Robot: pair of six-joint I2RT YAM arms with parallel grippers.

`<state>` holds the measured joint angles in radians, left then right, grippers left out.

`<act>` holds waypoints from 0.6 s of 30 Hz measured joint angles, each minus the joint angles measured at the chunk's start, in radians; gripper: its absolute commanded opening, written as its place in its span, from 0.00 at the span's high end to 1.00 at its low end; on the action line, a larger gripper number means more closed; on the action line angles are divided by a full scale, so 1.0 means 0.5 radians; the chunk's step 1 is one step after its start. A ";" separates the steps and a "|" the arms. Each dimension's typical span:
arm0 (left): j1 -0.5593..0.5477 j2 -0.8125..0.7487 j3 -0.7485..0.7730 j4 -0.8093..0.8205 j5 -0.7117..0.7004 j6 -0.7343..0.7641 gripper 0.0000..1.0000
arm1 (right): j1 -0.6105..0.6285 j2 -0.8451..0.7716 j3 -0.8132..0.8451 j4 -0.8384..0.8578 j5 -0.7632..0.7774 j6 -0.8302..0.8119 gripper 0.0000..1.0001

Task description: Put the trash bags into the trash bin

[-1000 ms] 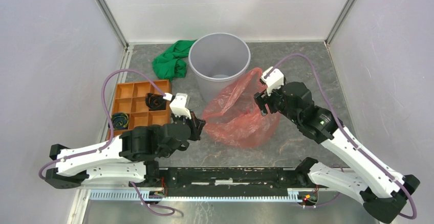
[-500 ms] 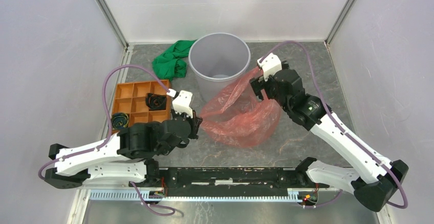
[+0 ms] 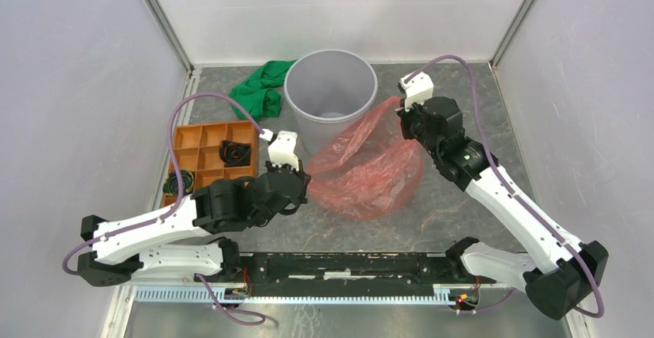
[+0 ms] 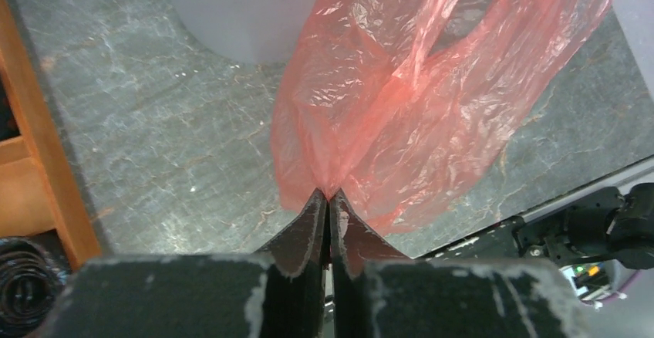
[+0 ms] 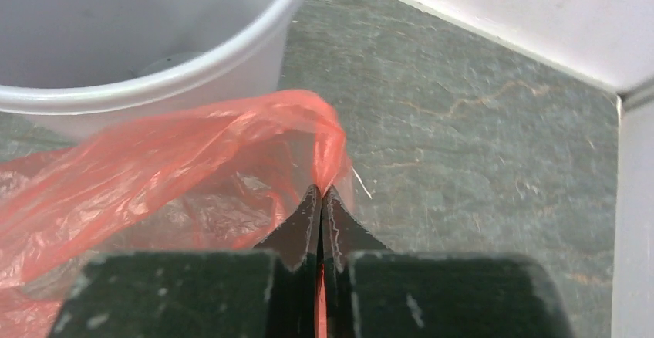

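The red translucent trash bag (image 3: 366,168) hangs stretched between both grippers, just in front of the light-grey trash bin (image 3: 330,91). My left gripper (image 3: 306,174) is shut on the bag's left edge; in the left wrist view the film (image 4: 401,99) bunches into the closed tips (image 4: 329,194). My right gripper (image 3: 402,110) is shut on the bag's upper right edge beside the bin's rim. In the right wrist view red film (image 5: 193,160) is pinched between the closed tips (image 5: 321,190), with the bin (image 5: 139,37) at upper left.
An orange compartment tray (image 3: 185,141) holding dark coiled items sits at the left. A green cloth (image 3: 258,91) lies behind it, next to the bin. White enclosure walls (image 3: 77,83) surround the stone-patterned floor. The black rail (image 3: 347,265) runs along the near edge.
The right gripper moved up toward the bin's rim and shut on the bag's upper edge. The left arm barely moved, still holding its edge of the bag.
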<state>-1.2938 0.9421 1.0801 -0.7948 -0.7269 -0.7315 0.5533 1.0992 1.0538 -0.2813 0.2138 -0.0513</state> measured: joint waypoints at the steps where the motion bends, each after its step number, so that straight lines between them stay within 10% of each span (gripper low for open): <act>1: 0.012 0.007 -0.009 0.013 0.016 -0.040 0.77 | -0.004 -0.021 -0.016 -0.004 0.039 0.043 1.00; 10: 0.050 0.016 -0.108 0.140 0.081 -0.298 0.35 | -0.041 -0.568 -0.252 -0.070 0.295 0.403 1.00; 18: 0.053 -0.116 -0.396 0.204 0.148 -0.526 0.16 | -0.041 -0.736 -0.275 -0.062 0.307 0.467 0.99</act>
<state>-1.2671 0.8841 0.8822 -0.6926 -0.6529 -0.9947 0.5327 0.7311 0.9161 -0.3122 0.3676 0.1822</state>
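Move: The left hand, 26 cm up, still pinches the near-left end of the trash bag. The bag's middle hangs about 15 cm to its right, 4 cm ahead and 11 cm below; the trash bin stands some 25 cm ahead and 6 cm right, and the wooden tray about 28 cm left and 10 cm ahead on the table. The right hand has just shut on the bag's upper rim: bag middle roughly 13 cm back and 9 cm left, bin about 8 cm ahead and 18 cm left. Rightward and back, rising some 4 cm as it goes, the right hand draws its pinched bit of bag rim away from the trash bin, about 6 cm each way, rolling left side up and swinging a little clockwise, fingers kept shut. The left hand opens wide, lets go of its end of the bag and sinks about 5 cm, mostly late, tipping slightly down. ##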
